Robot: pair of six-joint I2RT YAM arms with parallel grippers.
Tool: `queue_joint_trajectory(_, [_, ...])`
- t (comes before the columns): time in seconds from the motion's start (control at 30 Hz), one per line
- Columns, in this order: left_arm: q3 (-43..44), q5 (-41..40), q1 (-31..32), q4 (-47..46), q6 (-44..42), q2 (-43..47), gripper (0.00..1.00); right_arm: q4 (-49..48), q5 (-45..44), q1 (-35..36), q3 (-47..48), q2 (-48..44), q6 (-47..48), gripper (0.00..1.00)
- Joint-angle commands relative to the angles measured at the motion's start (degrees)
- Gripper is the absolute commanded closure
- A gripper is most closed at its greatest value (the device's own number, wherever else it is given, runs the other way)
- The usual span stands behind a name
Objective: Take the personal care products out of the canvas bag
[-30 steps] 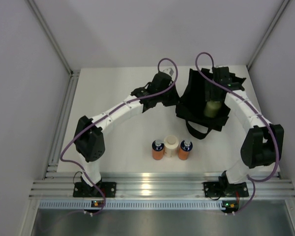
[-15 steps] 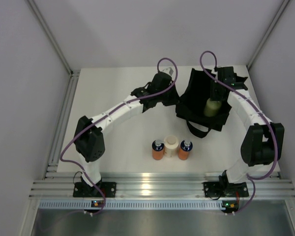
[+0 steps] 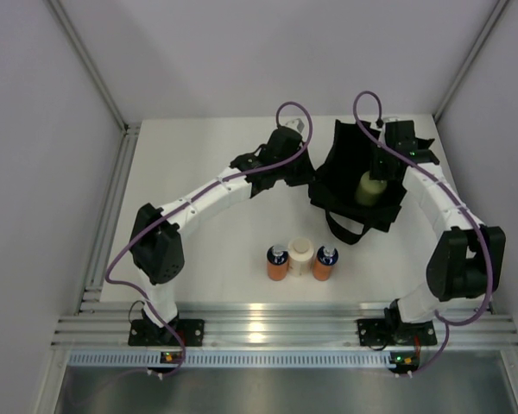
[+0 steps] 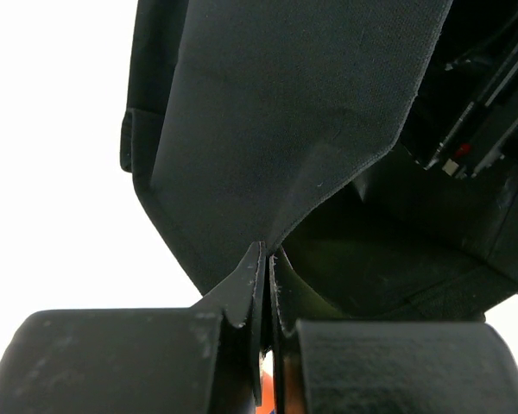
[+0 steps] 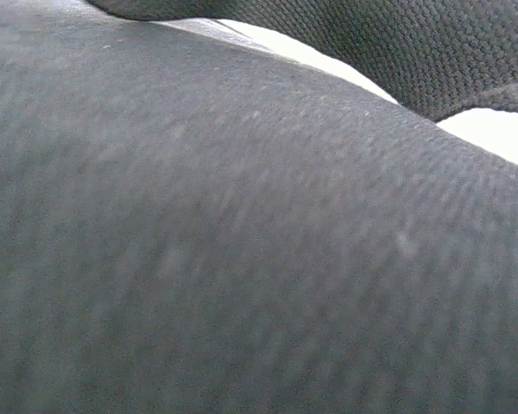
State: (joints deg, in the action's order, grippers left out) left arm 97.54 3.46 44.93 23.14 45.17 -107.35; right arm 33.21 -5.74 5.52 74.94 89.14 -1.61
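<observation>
The black canvas bag [image 3: 345, 205] stands at the back right of the table, its mouth open. My left gripper [image 3: 308, 175] is shut on the bag's left rim; in the left wrist view its fingertips [image 4: 257, 263] pinch a fold of the black fabric [image 4: 268, 129]. A yellow-green bottle [image 3: 369, 189] stands inside the bag. My right gripper [image 3: 378, 166] reaches down into the bag at the bottle's top, its jaws hidden. The right wrist view shows only dark fabric [image 5: 242, 259]. Two orange bottles [image 3: 277, 263] [image 3: 325, 263] and a beige one [image 3: 300, 256] stand on the table.
The bag's strap handle [image 3: 350, 231] loops onto the table in front of the bag, a little behind the row of bottles. White walls with metal rails close in the table on both sides and at the back.
My right wrist has moved slightly toward the front right, and the yellow-green bottle has shifted a little to the left. The left arm holds still on the bag rim.
</observation>
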Motion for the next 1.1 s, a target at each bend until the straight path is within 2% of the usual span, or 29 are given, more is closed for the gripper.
queue_joint_trajectory(0.0, [1.08, -1.62, 0.25, 1.56, 0.19, 1.18, 1.00, -3.07, 1.52, 0.63, 3.72, -6.43, -1.03, 1.00])
queue_joint_trajectory(0.4, [1.87, -2.06, 0.25, 1.56, 0.71, 1.44, 1.00, -1.22, 1.52, 1.16, 8.03, -9.78, -0.77, 1.00])
queue_joint_trajectory(0.93, [3.27, -2.85, 0.34, 2.00, -0.25, 1.00, 1.00, 4.93, 4.42, 3.27, 20.33, -15.40, 0.64, 1.00])
queue_joint_trajectory(1.07, [3.36, -4.96, 0.34, 2.26, -0.61, 1.00, 1.00, 8.96, 4.42, 3.71, 24.20, -16.89, 0.99, 1.00])
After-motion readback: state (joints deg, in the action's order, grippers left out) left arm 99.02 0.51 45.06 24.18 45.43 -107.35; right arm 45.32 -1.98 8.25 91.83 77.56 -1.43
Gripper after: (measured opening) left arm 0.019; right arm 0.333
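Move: The right hand is inside the canvas bag, already shut on the neck of the green pump bottle, whose middle sits about 8 cm below and 2 cm back. The bottles set out on the table lie back and left of this hand: the nearer orange bottle about 24 cm back, 17 cm left and 9 cm down, the white bottle some 23 cm back and 23 cm left. From the left hand, that orange bottle is roughly 21 cm back, 4 cm right and 15 cm below. Upward, slowly at first and then faster, the right hand draws the pump bottle about 16 cm off the bag's floor, easing some 3 cm back and 3 cm left, mostly late in the lift. Its fingers keep their pinch on the neck while the wrist tips up about 15 degrees. The left hand stays shut on the bag's left rim. ##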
